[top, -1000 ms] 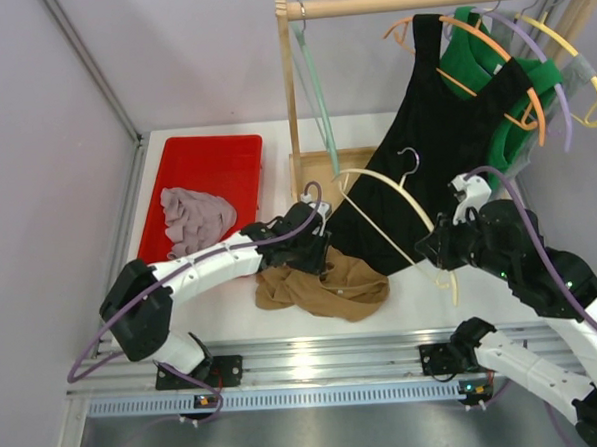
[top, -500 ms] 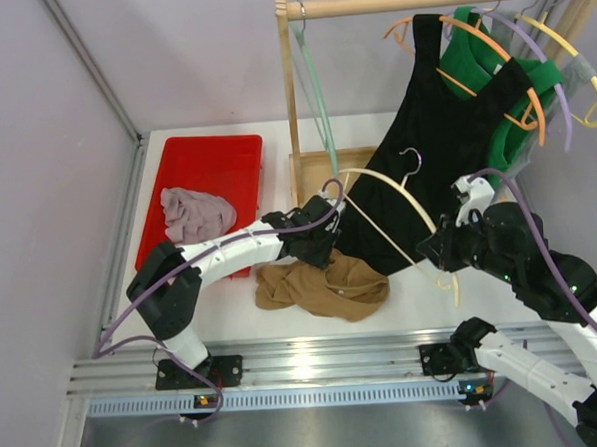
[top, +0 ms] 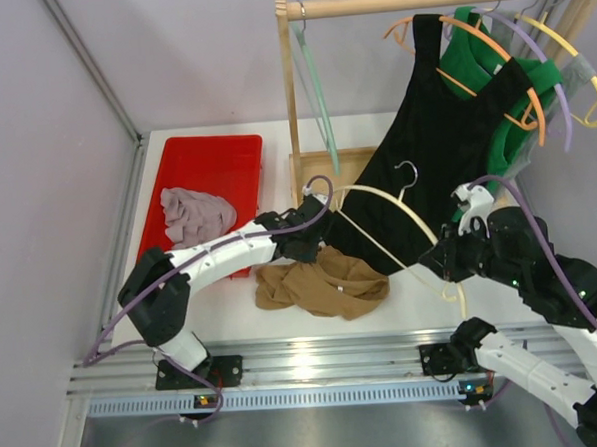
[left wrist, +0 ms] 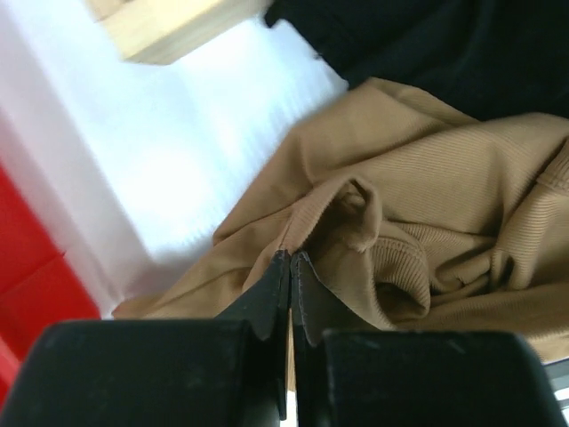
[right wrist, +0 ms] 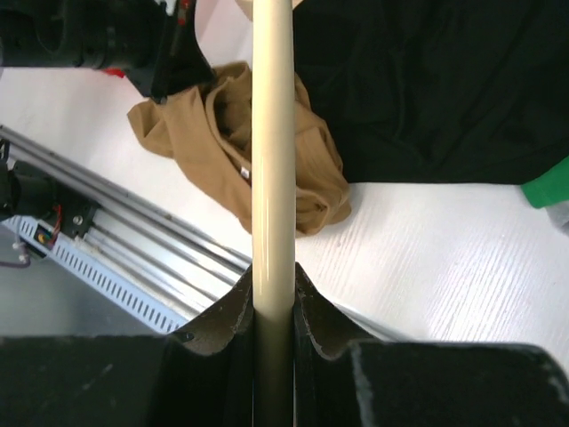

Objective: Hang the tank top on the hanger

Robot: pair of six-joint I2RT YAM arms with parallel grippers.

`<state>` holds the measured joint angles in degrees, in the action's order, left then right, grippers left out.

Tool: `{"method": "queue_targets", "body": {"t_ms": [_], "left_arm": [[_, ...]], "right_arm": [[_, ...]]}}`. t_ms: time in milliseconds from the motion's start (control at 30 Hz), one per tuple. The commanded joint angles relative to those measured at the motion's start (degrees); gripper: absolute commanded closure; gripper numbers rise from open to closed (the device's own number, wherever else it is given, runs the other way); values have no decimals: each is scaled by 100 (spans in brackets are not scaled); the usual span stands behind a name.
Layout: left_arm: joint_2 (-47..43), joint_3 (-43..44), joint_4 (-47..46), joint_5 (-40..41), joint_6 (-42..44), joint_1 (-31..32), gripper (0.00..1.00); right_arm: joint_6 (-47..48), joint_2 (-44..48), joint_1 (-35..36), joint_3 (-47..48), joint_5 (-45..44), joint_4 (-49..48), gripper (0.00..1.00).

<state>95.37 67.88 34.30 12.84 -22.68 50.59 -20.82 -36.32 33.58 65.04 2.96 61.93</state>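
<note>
The tan-brown tank top (top: pixel 322 287) lies crumpled on the white table near the front edge. My left gripper (top: pixel 315 253) is at its far edge, shut on a raised fold of the fabric; in the left wrist view the fingertips (left wrist: pixel 291 260) meet on that fold of the tank top (left wrist: pixel 427 196). My right gripper (top: pixel 446 263) is shut on one arm of the cream-white hanger (top: pixel 398 203), which it holds in the air over the black garment, metal hook up. In the right wrist view the hanger (right wrist: pixel 272 133) runs straight up between the right gripper's fingers (right wrist: pixel 272 277), and the tank top (right wrist: pixel 222 133) lies beyond.
A red tray (top: pixel 210 153) at the left holds a mauve-grey cloth (top: pixel 193 214). A wooden rack (top: pixel 291 84) stands behind, its base (top: pixel 321 167) on the table. A black garment (top: pixel 445 146), a green one (top: pixel 501 73) and coloured hangers hang from it, the black hem reaching the tank top.
My left gripper was open above the tank top's far edge; it has come down and shut on the fabric. The right arm and hanger have shifted slightly toward the near edge.
</note>
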Motion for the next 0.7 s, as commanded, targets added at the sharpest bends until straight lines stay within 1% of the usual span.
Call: {"method": "queue_targets", "body": {"t_ms": [0, 100, 167, 333, 667], "left_arm": [[-660, -90, 164, 605, -597, -40, 100], [-923, -160, 261, 781, -983, -49, 100], [-1134, -257, 200, 764, -1063, -49, 100], [-1328, -284, 208, 737, -1177, -49, 100], [-1645, -442, 305, 729, -1204, -49, 100]], "right_arm": [[-1, 151, -54, 536, 414, 240, 100], [-19, 204, -62, 686, 730, 503, 100], [-54, 265, -54, 669, 890, 583, 100], [-177, 379, -54, 405, 1487, 566, 100], [-221, 520, -62, -17, 1637, 715, 100]]}}
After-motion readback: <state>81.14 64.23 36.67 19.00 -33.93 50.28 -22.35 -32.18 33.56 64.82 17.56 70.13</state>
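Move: The left hand pinches the tank top's edge. The free end of the hanger that the right hand holds is about 6 cm ahead of the left hand, 2 cm right and 9 cm up; the tank top's middle lies some 7 cm behind and 3 cm lower, the black top's hem roughly 9 cm right, 1 cm ahead, 4 cm down. From the right hand the tank top is about 17 cm left, 4 cm ahead and 23 cm down. Keeping its pinch on the tank top's edge, the left hand lifts it some 6 cm, drifting a little left and tilting as it slows. Still gripping the hanger, the right hand draws back about 6 cm, first rising slightly, then sinking, and turns counter-clockwise some 10 degrees while tipping down, so the free end swings back and left towards the raised edge. ##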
